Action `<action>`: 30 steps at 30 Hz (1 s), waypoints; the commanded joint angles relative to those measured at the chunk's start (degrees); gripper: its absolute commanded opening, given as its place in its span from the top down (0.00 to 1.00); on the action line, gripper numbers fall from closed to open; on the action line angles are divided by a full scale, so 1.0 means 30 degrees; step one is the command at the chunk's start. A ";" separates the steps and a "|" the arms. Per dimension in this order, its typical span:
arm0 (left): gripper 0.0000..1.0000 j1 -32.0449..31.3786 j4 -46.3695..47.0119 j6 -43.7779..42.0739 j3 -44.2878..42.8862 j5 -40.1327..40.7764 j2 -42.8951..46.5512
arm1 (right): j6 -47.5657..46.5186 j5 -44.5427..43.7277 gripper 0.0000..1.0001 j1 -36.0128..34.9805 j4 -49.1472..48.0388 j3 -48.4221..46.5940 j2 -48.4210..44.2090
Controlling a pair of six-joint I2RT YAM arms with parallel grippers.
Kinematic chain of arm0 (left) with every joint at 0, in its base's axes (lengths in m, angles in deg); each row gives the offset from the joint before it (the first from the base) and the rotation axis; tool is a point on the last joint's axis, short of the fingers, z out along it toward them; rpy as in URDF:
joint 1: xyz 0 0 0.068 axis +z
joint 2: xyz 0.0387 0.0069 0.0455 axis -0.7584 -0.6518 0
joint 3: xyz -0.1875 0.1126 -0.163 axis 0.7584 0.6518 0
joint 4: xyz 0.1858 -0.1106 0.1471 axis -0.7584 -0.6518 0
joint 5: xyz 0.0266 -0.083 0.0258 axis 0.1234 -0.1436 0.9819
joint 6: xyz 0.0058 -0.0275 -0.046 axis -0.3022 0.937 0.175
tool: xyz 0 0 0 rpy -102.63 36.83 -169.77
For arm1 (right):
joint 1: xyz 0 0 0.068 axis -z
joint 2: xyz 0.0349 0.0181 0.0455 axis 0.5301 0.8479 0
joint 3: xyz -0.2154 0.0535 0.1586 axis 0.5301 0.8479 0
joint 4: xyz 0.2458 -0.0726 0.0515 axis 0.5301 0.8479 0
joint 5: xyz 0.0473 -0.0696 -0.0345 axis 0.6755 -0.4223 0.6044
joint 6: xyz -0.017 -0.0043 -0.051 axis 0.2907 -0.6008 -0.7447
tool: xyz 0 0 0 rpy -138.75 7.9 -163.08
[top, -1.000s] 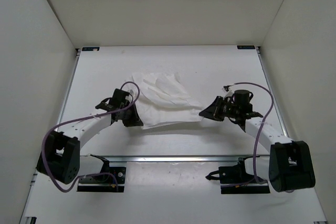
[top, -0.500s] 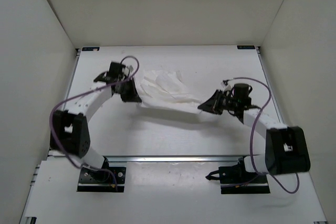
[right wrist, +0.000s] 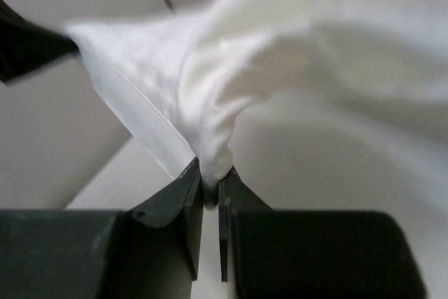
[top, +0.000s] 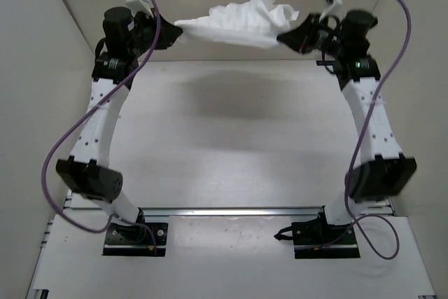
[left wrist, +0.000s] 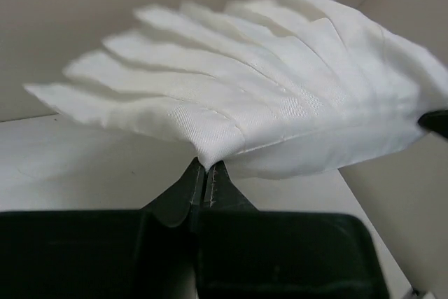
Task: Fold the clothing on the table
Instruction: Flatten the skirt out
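The white clothing (top: 238, 22) hangs stretched in the air high above the far end of the table (top: 224, 138), held between both raised arms. My left gripper (top: 173, 29) is shut on its left end; in the left wrist view the pleated cloth (left wrist: 266, 103) fans out from the pinched fingertips of that gripper (left wrist: 206, 169). At the right end my right gripper (top: 285, 35) is shut on a bunched fold, and the right wrist view shows the fabric (right wrist: 224, 89) wedged between the jaws of the gripper (right wrist: 210, 176). The garment's shadow falls on the table below.
White walls (top: 42, 68) enclose the table on the left, right and back. A metal rail (top: 224, 210) runs along the front edge by the arm bases. Purple cables (top: 70, 145) loop off both arms.
Both arms have risen from low over the table and swung toward the far end, lifting the clothing clear off the surface and drawing it out between them.
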 commanded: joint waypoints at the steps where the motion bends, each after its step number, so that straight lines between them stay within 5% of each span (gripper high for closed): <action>1: 1.00 -0.0545 -0.0477 -0.1758 0.5129 0.1706 0.1532 | -0.1124 -0.1035 1.00 0.0979 -0.0438 0.9896 -0.3290; 6: 1.00 -0.2445 -0.0039 -0.2137 1.5562 0.3021 0.5257 | -0.0305 -0.1711 1.00 0.0862 -0.2151 1.9579 -0.7490; 10: 1.00 -0.3476 -0.1502 -0.1408 2.0111 0.2558 0.6898 | 0.1977 -0.0773 1.00 0.0746 -0.2855 2.5240 -0.9801; 15: 1.00 -0.4355 -0.3495 -0.0763 2.1995 0.2699 0.8829 | 0.3913 -0.1124 1.00 -0.0486 -0.3703 2.8559 -1.2496; 20: 1.00 -0.3771 -0.3645 -0.0411 2.2232 0.2348 0.9861 | 0.4562 -0.0100 1.00 0.1005 -0.4845 2.9591 -1.4406; 25: 1.00 -0.2661 -0.1625 -0.0645 2.1063 0.1969 0.7088 | 0.4302 0.0048 1.00 0.1271 -0.6281 2.8103 -1.2659; 28: 1.00 -0.1664 -0.0479 -0.1170 1.7524 0.1792 0.3284 | 0.3774 0.0776 1.00 0.1271 -0.6751 2.3808 -0.8652; 30: 1.00 -0.1252 -0.1062 -0.1667 1.2563 0.1909 0.1137 | 0.3451 0.1596 1.00 0.1826 -0.6606 2.0531 -0.6361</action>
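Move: Both grippers already hold the skirt high by its near edge, its loose cloth billowing between them, middle some 6 cm ahead and 13 cm to the left gripper's right, slightly higher. The bare table to lay it on lies about 12 cm back, 13 cm right and 42 cm below the left gripper; from the right gripper, about 12 cm back, 13 cm left and 43 cm below. Swing both grippers down together about 37 cm and back some 25 cm towards the robot, tipping the fingers down roughly 50 degrees and keeping the pinch on the skirt's near edge. Near the table, lift the edge a few centimetres, then ease both hands forward about 6 cm. ##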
